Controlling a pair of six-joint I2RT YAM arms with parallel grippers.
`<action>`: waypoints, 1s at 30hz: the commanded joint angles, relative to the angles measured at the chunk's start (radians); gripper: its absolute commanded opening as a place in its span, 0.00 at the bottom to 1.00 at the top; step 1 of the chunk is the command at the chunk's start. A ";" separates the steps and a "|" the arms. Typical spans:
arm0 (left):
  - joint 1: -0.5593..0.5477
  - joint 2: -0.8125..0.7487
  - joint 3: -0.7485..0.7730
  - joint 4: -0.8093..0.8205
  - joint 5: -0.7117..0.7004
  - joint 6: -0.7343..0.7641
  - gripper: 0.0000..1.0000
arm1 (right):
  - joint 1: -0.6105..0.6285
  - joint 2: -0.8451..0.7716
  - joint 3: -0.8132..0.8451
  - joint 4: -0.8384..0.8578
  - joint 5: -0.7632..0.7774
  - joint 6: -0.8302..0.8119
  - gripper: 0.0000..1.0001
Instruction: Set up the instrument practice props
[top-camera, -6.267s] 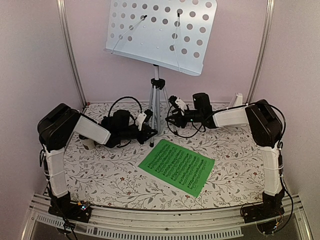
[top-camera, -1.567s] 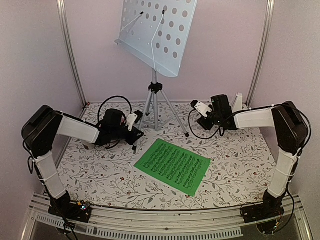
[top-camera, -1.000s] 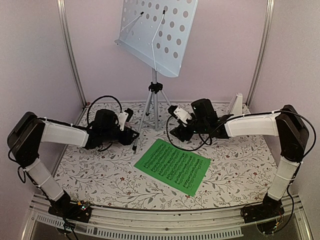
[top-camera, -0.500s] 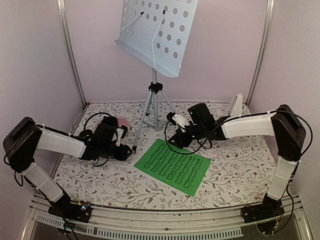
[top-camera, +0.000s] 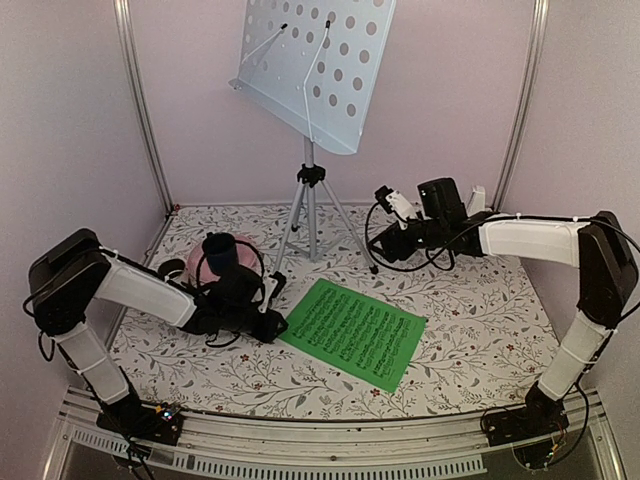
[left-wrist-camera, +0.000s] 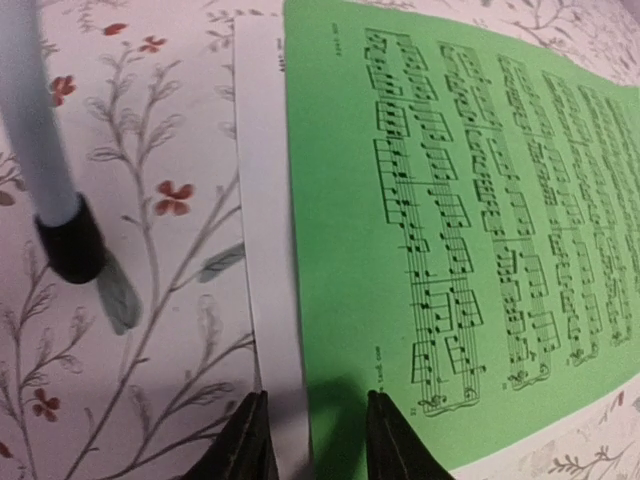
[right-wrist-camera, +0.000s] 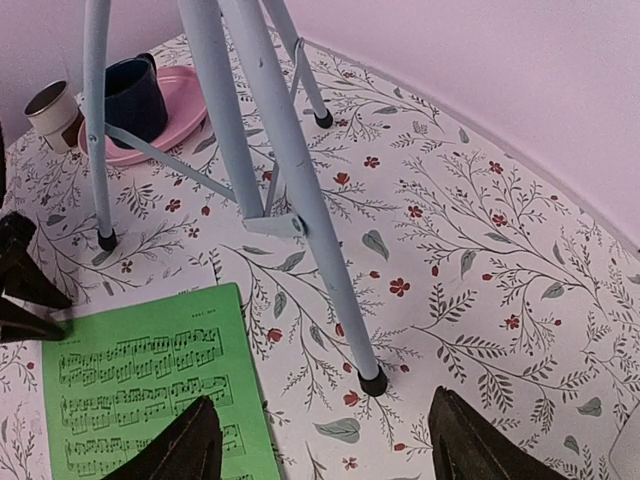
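The pale grey music stand (top-camera: 308, 200) stands at the back, its hole-punched desk (top-camera: 315, 70) empty. A green sheet of music (top-camera: 352, 332) lies flat in front of it, on top of a white sheet (left-wrist-camera: 265, 200) that shows as a strip on its left side. My left gripper (top-camera: 275, 325) is low at the sheets' left corner, with jaws narrowly open astride the edge of the green sheet (left-wrist-camera: 450, 200). My right gripper (right-wrist-camera: 325, 445) hangs open over the stand's right foot (right-wrist-camera: 372, 380), holding nothing. The white metronome (top-camera: 478, 196) peeks out behind the right arm.
A dark blue cup (top-camera: 220, 250) sits on a pink plate (top-camera: 195, 265) at the left, behind my left arm. A small white cup (right-wrist-camera: 50, 105) stands beside the plate. The stand's left foot (left-wrist-camera: 70, 250) rests just left of the sheets.
My left gripper came forward from the stand's left leg to the sheets' left corner, its jaws widening. My right arm drew back and right to the stand's right leg.
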 joint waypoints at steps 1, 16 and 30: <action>-0.106 0.067 0.023 -0.036 0.084 -0.043 0.33 | -0.024 -0.045 -0.021 -0.013 -0.004 0.009 0.73; -0.017 -0.151 0.021 0.040 0.058 0.051 0.51 | -0.067 0.045 -0.033 0.091 -0.124 -0.055 0.71; 0.238 0.047 0.262 -0.002 0.165 0.320 0.57 | -0.068 0.299 0.208 0.092 -0.193 -0.256 0.71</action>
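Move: The left fingertips are at the near-left corner of the green sheet music, practically at table height; the sheet's middle lies about 17 cm to the right and 1 cm ahead. The music stand's left foot is some 10 cm ahead and 3 cm left of that hand. For the right hand, the stand's right foot lies roughly 6 cm ahead, 2 cm left and 14 cm below, with the sheet's middle about 14 cm back and 4 cm left. Back and to the right, low along the table, the left fingertips drag the sheet's near-left corner about 6 cm each way, then lift off and swing some 16 cm forward, also up and left, opening as they come up to the stand's left leg. The right hand, fingers still open, eases right, then goes forward, left and down towards the right leg, turning slightly counter-clockwise. ##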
